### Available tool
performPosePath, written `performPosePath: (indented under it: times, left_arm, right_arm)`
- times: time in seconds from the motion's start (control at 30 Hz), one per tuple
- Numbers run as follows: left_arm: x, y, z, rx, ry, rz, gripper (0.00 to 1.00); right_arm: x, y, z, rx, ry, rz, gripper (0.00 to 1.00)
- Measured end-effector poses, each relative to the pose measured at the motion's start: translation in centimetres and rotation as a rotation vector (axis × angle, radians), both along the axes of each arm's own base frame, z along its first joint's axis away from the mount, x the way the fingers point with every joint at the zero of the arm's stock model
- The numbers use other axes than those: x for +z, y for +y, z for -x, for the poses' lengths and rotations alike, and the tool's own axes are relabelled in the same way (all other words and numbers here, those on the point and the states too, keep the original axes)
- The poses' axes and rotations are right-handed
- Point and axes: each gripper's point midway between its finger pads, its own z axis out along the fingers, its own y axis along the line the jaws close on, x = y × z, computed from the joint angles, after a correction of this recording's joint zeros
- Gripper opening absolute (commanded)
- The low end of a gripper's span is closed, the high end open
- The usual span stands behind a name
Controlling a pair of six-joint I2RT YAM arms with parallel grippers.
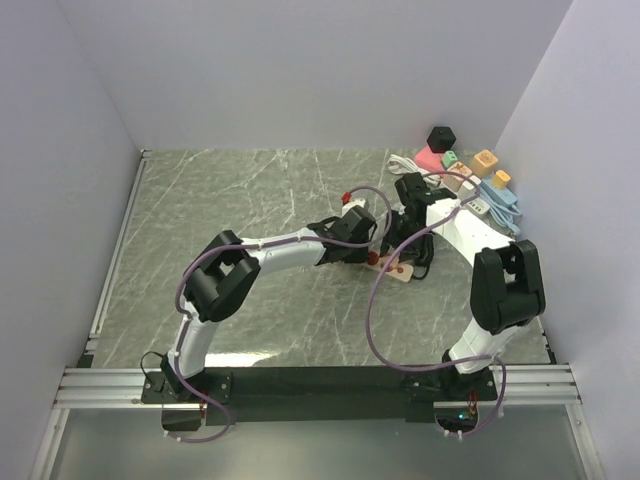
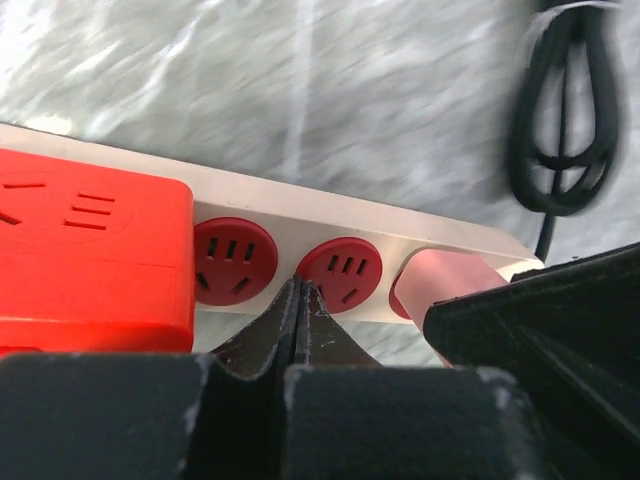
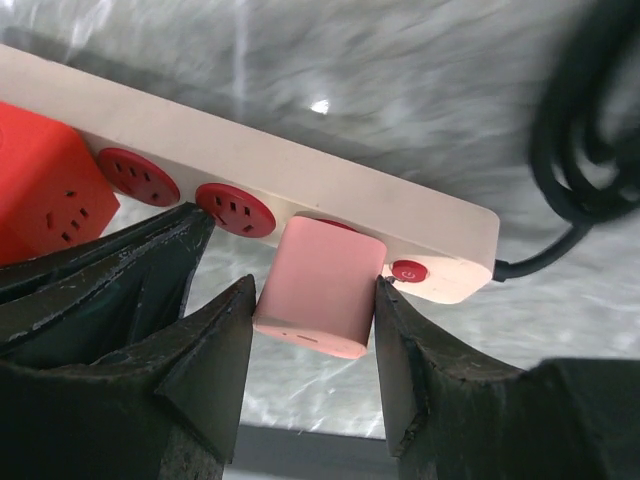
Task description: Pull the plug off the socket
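A white power strip (image 3: 330,190) with red round sockets lies on the marble table. A pink plug (image 3: 325,270) sits in the socket beside the strip's red switch (image 3: 410,270). My right gripper (image 3: 314,300) is shut on the pink plug, one black finger touching each side. My left gripper (image 2: 300,290) is shut with nothing in it, and its tips press on the strip's edge (image 2: 400,225) between two bare sockets. From the left wrist, the pink plug (image 2: 440,275) shows just right of those tips. Overhead, both grippers meet at the strip (image 1: 392,268).
A red cube adapter (image 2: 90,250) fills the strip's left end. The strip's black cable (image 3: 585,150) coils to the right of it. Coloured blocks (image 1: 441,137) and a pale blue cable bundle (image 1: 500,205) stand at the back right by the wall.
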Motion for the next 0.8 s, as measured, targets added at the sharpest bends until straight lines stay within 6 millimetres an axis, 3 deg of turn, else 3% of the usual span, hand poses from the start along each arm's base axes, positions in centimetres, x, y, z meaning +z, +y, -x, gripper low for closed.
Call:
performPosePath:
  times: [0.2, 0.33, 0.67, 0.73, 0.8]
  left_arm:
    - [-0.4, 3.2, 1.4, 0.007, 0.054, -0.136, 0.01]
    - [-0.7, 4.2, 1.8, -0.002, 0.076, -0.185, 0.01]
    - [-2.4, 3.8, 1.4, -0.017, 0.092, -0.143, 0.00]
    - [-2.5, 3.5, 0.9, -0.018, 0.087, -0.142, 0.00]
    - [-2.6, 2.6, -0.6, -0.002, 0.051, -0.098, 0.00]
  right_arm:
    - [-0.5, 3.1, 0.6, 0.067, 0.047, -0.154, 0.00]
    - [-0.5, 4.2, 0.8, 0.083, 0.061, -0.205, 0.00]
    - [0.1, 3.7, 0.8, 0.124, 0.065, -0.178, 0.00]
    - [1.4, 3.7, 0.7, 0.152, 0.064, -0.170, 0.00]
    - [3.7, 5.0, 0.5, 0.179, 0.053, -0.224, 0.00]
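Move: The right gripper already pinches the pink plug, which is right between its pads; the red plug on the same socket strip is about 10 cm to its left and 3 cm ahead, and the cable coil about 6 cm right, 2 cm ahead and 6 cm lower. The shut left fingertips rest on the strip by the second free socket: the pink plug is 4 cm to their right and 1 cm back, the red one some 7 cm left, 2 cm ahead. Swing the right gripper about 4 cm to the left, rolling its left side up some 10 degrees to rock the pinched plug; hold it there briefly, then pull up about 4 cm, off the plug, the finger gap narrowing slightly. Bring the shut left gripper left with it, then sink 2 to 3 cm while easing back right and finally forward over the strip. ##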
